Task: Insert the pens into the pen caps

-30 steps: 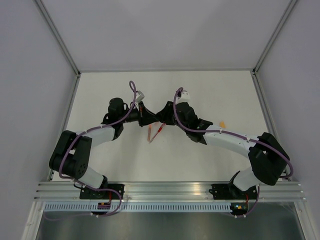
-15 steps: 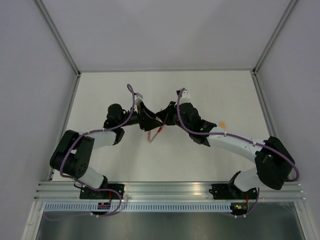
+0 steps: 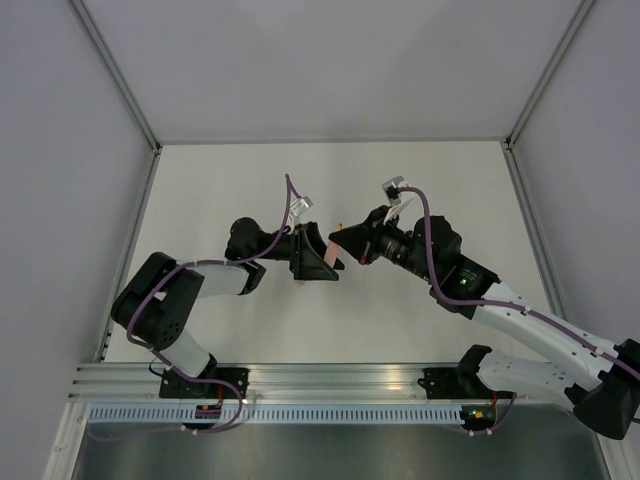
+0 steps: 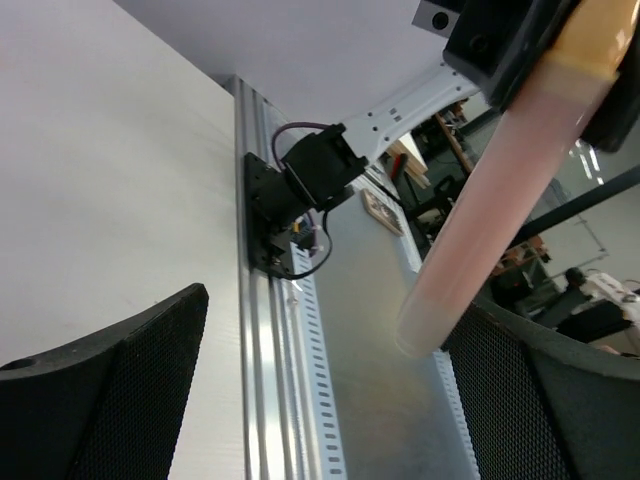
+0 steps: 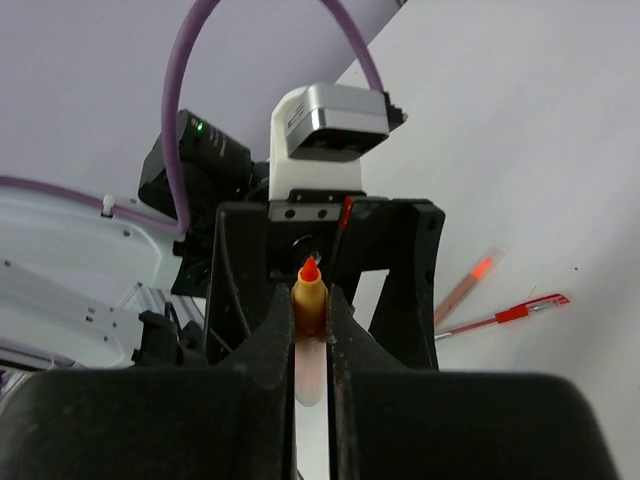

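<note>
My right gripper point(image 5: 311, 300) is shut on an orange-pink pen point(image 5: 309, 292), whose red tip points up in its camera's view. The pen's pale pink body point(image 4: 500, 190) slants down between the wide-apart fingers point(image 4: 100, 390) of my open left gripper point(image 4: 330, 400), and I cannot tell whether it touches them. From above, the two grippers meet nose to nose over the middle of the table, left gripper point(image 3: 328, 256), right gripper point(image 3: 342, 238). Two more pens lie on the table: a red one point(image 5: 500, 317) and an orange-pink one point(image 5: 462, 290). The pen caps are out of view.
The white table point(image 3: 220, 190) is boxed in by grey walls at the back and both sides. An aluminium rail point(image 3: 330, 378) with both arm bases runs along the near edge. Purple cables point(image 3: 292, 200) loop above each wrist.
The left gripper has opened and let go of the pen while the right gripper has shut on it. Both grippers have lifted and shifted right, and now face each other.
</note>
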`<state>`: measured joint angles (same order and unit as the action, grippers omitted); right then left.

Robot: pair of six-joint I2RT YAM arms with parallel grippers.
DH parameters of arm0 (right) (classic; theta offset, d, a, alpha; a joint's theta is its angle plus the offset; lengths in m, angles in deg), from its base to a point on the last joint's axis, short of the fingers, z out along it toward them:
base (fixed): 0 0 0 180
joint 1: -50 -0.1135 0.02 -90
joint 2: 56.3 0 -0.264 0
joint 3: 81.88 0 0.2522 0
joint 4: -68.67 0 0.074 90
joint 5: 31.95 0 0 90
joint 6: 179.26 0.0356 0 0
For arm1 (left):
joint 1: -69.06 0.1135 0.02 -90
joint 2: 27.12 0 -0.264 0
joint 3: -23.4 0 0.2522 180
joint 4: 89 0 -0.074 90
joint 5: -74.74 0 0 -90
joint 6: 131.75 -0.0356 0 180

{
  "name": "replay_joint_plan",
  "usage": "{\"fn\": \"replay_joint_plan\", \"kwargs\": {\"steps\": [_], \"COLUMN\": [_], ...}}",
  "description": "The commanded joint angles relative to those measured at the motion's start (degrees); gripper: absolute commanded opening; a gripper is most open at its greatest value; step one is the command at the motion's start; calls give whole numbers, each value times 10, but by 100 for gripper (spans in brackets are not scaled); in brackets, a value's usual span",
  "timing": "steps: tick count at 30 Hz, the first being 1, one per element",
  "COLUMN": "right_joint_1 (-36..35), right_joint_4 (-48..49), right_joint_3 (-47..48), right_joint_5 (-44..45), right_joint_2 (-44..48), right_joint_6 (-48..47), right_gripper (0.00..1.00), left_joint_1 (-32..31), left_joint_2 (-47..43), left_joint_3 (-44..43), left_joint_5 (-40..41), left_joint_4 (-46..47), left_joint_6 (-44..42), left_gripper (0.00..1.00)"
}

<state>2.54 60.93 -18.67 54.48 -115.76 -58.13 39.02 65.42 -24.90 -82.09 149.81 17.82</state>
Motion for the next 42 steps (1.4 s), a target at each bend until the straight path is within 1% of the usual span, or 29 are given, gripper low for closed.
{"fn": "replay_joint_plan", "kwargs": {"steps": [1,3,4,6,9,12,13,14,15,16,17,18,19,20,21,22,23,24,26,28,29,30,32,33,34,35,38,39,42], "right_joint_1": [-1,-1,-2,-1,-1,-2,-1,-1,-1,-1,-1,-1,-1,-1,-1,-1,-1,-1,-1,-1,-1,-1,-1,-1,-1,-1,-1,-1,-1], "right_joint_4": [-56,-87,-93,-105,-118,-120,-120,-121,-122,-122,-123,-122,-121,-118,-113,-106,-102,-101,-88,-73,-69,-66,-65,-65,-65,-65,-65,-49,-34], "right_joint_3": [24,28,26,19,8,-7,-12,-15,-23,-26,-30,-34,-36,-44,-50,-55,-60,-63,-71,-79,-81,-82,-83,-83,-83,-84,-90,-92,-110], "right_joint_5": [-59,-70,-72,-75,-74,-75,-75,-75,-75,-77,-77,-76,-74,-75,-78,-82,-90,-94,-105,-111,-116,-117,-118,-118,-117,-117,-115,-115,-115], "right_joint_2": [32,46,50,56,62,76,81,91,95,101,110,114,121,125,129,132,132,134,138,143,144,145,146,148,149,152,155,157,164], "right_joint_6": [-41,-46,-47,-51,-52,-50,-49,-49,-48,-46,-45,-43,-37,-33,-28,-20,-18,-16,-9,1,5,9,12,11,12,11,10,10,12], "right_gripper": [0,0,0,0,0,0,0,0,0,0,0,0,0,0,0,0,0,0,0,0,0,0,0,0,0,0,0,0,0], "left_joint_1": [-2,-6,-17,-33,-64,-75,-76,-77,-79,-84,-89,-95,-112,-121,-131,-144,-147,-149,-150,-150,-150,-150,-150,-150,-150,-150,-150,-150,-150], "left_joint_2": [-10,9,11,2,-10,-37,-59,-72,-87,-121,-140,-160,-195,-208,-217,-223,-227,-228,-231,-231,-226,-221,-213,-213,-214,-217,-230,-231,-230], "left_joint_3": [-33,-52,-54,-49,-54,-34,-29,-23,-20,-17,-14,-17,-34,-46,-57,-62,-59,-55,-45,-39,-38,-38,-36,-34,-25,-19,-11,-11,-8], "left_joint_5": [-38,-62,-71,-83,-92,-74,-72,-71,-71,-67,-59,-35,-21,17,33,42,44,40,36,40,40,36,19,14,12,12,13,13,12], "left_joint_4": [221,224,225,223,223,221,210,161,125,83,-36,-112,-194,-352,-408,-431,-433,-413,-401,-404,-402,-394,-378,-355,-341,-329,-314,-314,-293], "left_joint_6": [101,131,129,108,98,71,49,31,-17,-50,-96,-201,-255,-312,-388,-399,-397,-383,-379,-389,-389,-386,-371,-364,-358,-351,-344,-343,-323], "left_gripper": [100,100,100,100,100,100,100,100,100,100,99,98,97,93,86,84,83,80,75,67,62,50,44,34,31,29,19,13,4]}}
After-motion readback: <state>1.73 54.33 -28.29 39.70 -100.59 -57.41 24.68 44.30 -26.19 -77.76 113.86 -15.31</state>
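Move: The right hand already holds the yellow-necked pen upright by its upper part, its middle about 2 cm below that hand point. From the open left hand, the same pen's middle is some 6 cm up, about 1 cm back and neither left nor right. On the table roughly 20 cm below the left hand lie the orange pen, about 10 cm ahead and 8 cm left, and the red pen, 10 cm ahead and 4 cm left. Both hands draw back about 9 cm, the left rising and pinching the pen's body below the right fingers. ##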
